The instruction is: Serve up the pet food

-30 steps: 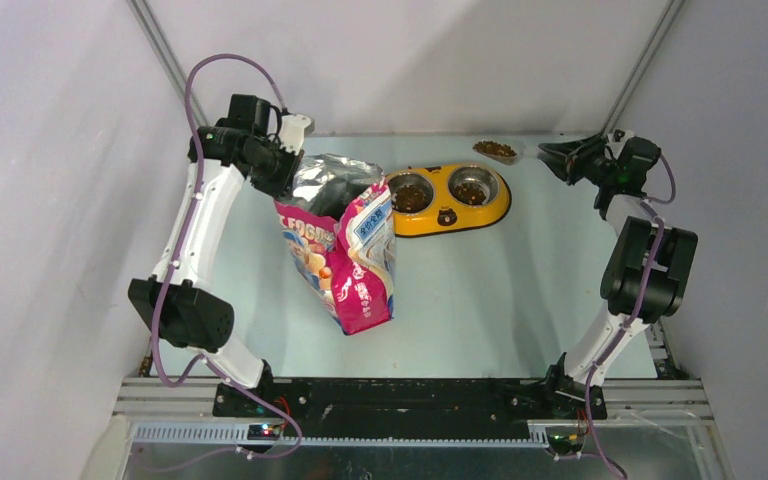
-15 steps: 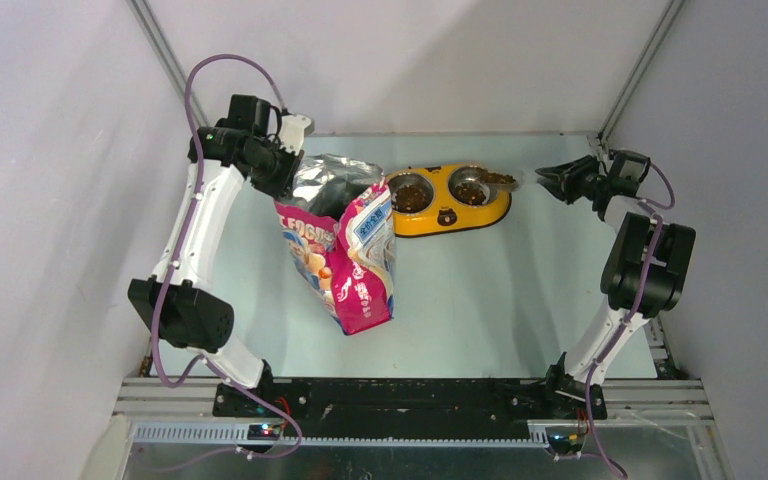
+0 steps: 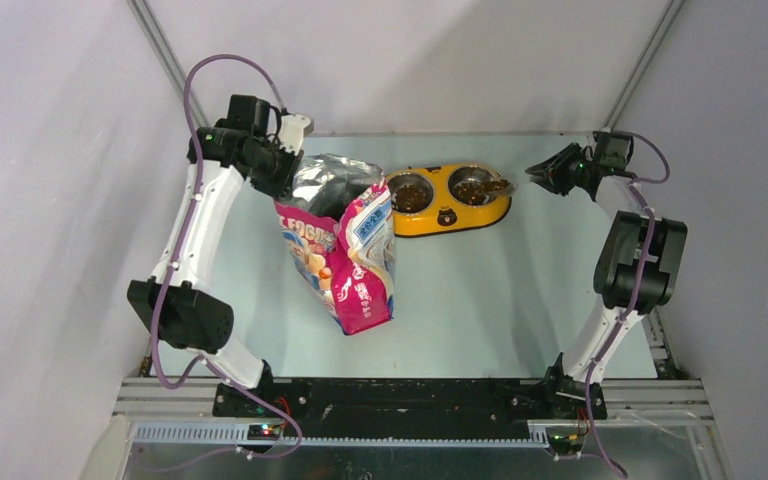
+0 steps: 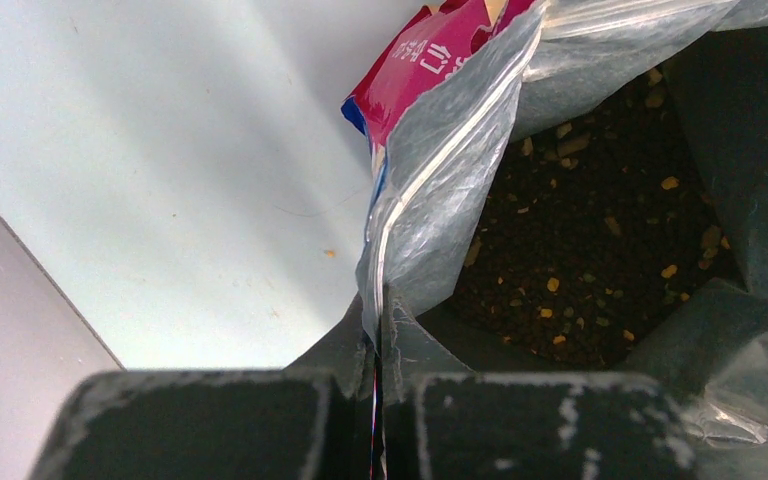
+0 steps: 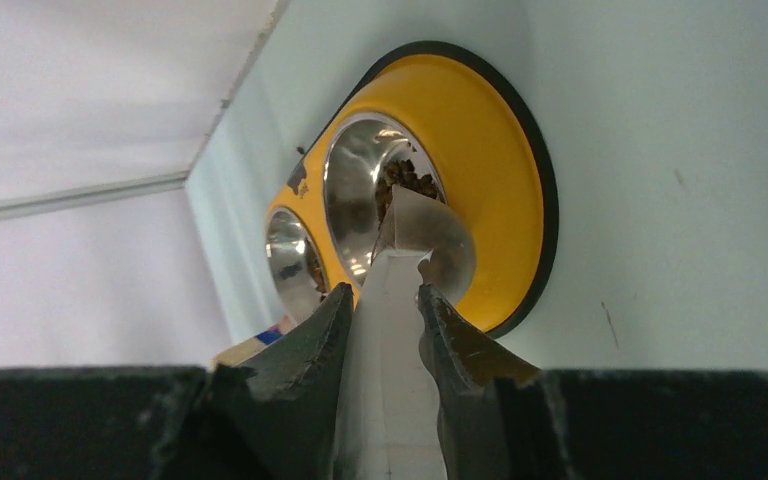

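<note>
The pink-and-blue cat food bag (image 3: 345, 250) stands open at centre-left. My left gripper (image 3: 293, 172) is shut on its left rim (image 4: 400, 220); the pet food (image 4: 600, 230) shows as brown kibble inside. My right gripper (image 3: 542, 172) is shut on the handle of the clear scoop (image 5: 390, 350). The scoop's cup (image 3: 505, 184) is tilted over the right steel cup of the yellow double bowl (image 3: 447, 217). Kibble (image 5: 405, 180) lies in that cup, and more kibble (image 3: 409, 197) fills the left cup.
The double bowl (image 5: 500, 180) sits near the back wall, just right of the bag. Side walls and frame posts stand close behind both grippers. Bare table (image 3: 500, 300) lies in front of the bowl.
My right gripper has lowered the scoop to the right cup and tipped it. The left arm and the bag have stayed still.
</note>
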`<state>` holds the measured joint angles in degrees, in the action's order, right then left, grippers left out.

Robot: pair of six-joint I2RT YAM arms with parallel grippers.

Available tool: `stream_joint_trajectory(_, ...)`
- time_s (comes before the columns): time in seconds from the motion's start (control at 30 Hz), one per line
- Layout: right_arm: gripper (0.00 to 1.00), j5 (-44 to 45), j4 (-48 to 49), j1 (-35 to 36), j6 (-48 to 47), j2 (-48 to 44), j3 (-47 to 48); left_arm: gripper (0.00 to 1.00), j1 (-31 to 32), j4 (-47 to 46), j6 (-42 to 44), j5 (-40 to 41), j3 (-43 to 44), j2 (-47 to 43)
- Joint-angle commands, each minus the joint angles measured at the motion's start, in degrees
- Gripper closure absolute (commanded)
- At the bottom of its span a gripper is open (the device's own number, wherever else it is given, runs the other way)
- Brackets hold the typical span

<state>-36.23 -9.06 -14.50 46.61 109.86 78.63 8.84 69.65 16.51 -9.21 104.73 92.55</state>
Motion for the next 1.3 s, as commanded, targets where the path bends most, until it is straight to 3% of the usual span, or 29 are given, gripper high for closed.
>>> stream_joint_trajectory(0.0,1.00,8.31,-8.98,2.55,-12.58,-1.45,6.73,1.00,-0.49,-1.02,-0.58,0.59,-0.40,-2.64)
stream_joint_trajectory(0.4,1.00,23.22,-19.37,13.92,-42.41,-3.13,16.10,1.00,-0.40,-2.21,-1.71,-2.73,1.52,-3.78)
stream_joint_trajectory(0.63,1.00,32.11,-18.14,23.27,-58.78,-5.85,15.31,1.00,-0.40,-3.79,-3.24,-7.00,1.53,-4.94)
stream_joint_trajectory(0.9,1.00,38.13,-17.83,28.83,-67.18,-7.93,15.41,1.00,-0.40,-8.63,-4.20,-9.08,-2.80,-9.77)
stream_joint_trajectory(1.27,1.00,41.14,-20.20,31.34,-69.54,-9.37,16.92,1.00,-0.40,-14.00,-6.61,-12.53,-7.78,-13.49)
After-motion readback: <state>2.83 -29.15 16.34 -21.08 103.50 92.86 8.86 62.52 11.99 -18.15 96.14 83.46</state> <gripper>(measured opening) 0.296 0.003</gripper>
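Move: My right hand holds the clear scoop, its kibble-laden head already over the right rim of the right bowl; that bowl's middle lies about 13 cm left, 3 cm ahead and 11 cm below this hand. The left bowl is about 28 cm left, 1 cm ahead. The food bag I still grip with my left hand has its middle about 12 cm right, level fore and aft, 13 cm below; from there the right bowl lies some 41 cm right, 18 cm ahead and 23 cm lower. I roll my right hand nearly 90 degrees, its left side sinking, to empty the scoop into the right bowl. Meanwhile I swing it about 11 cm left, the scoop head staying over the right rim, and climb some 6 cm, all on the same grip. My left hand, still pinching the bag's edge, eases a little right, back and up with a slight tilt. ##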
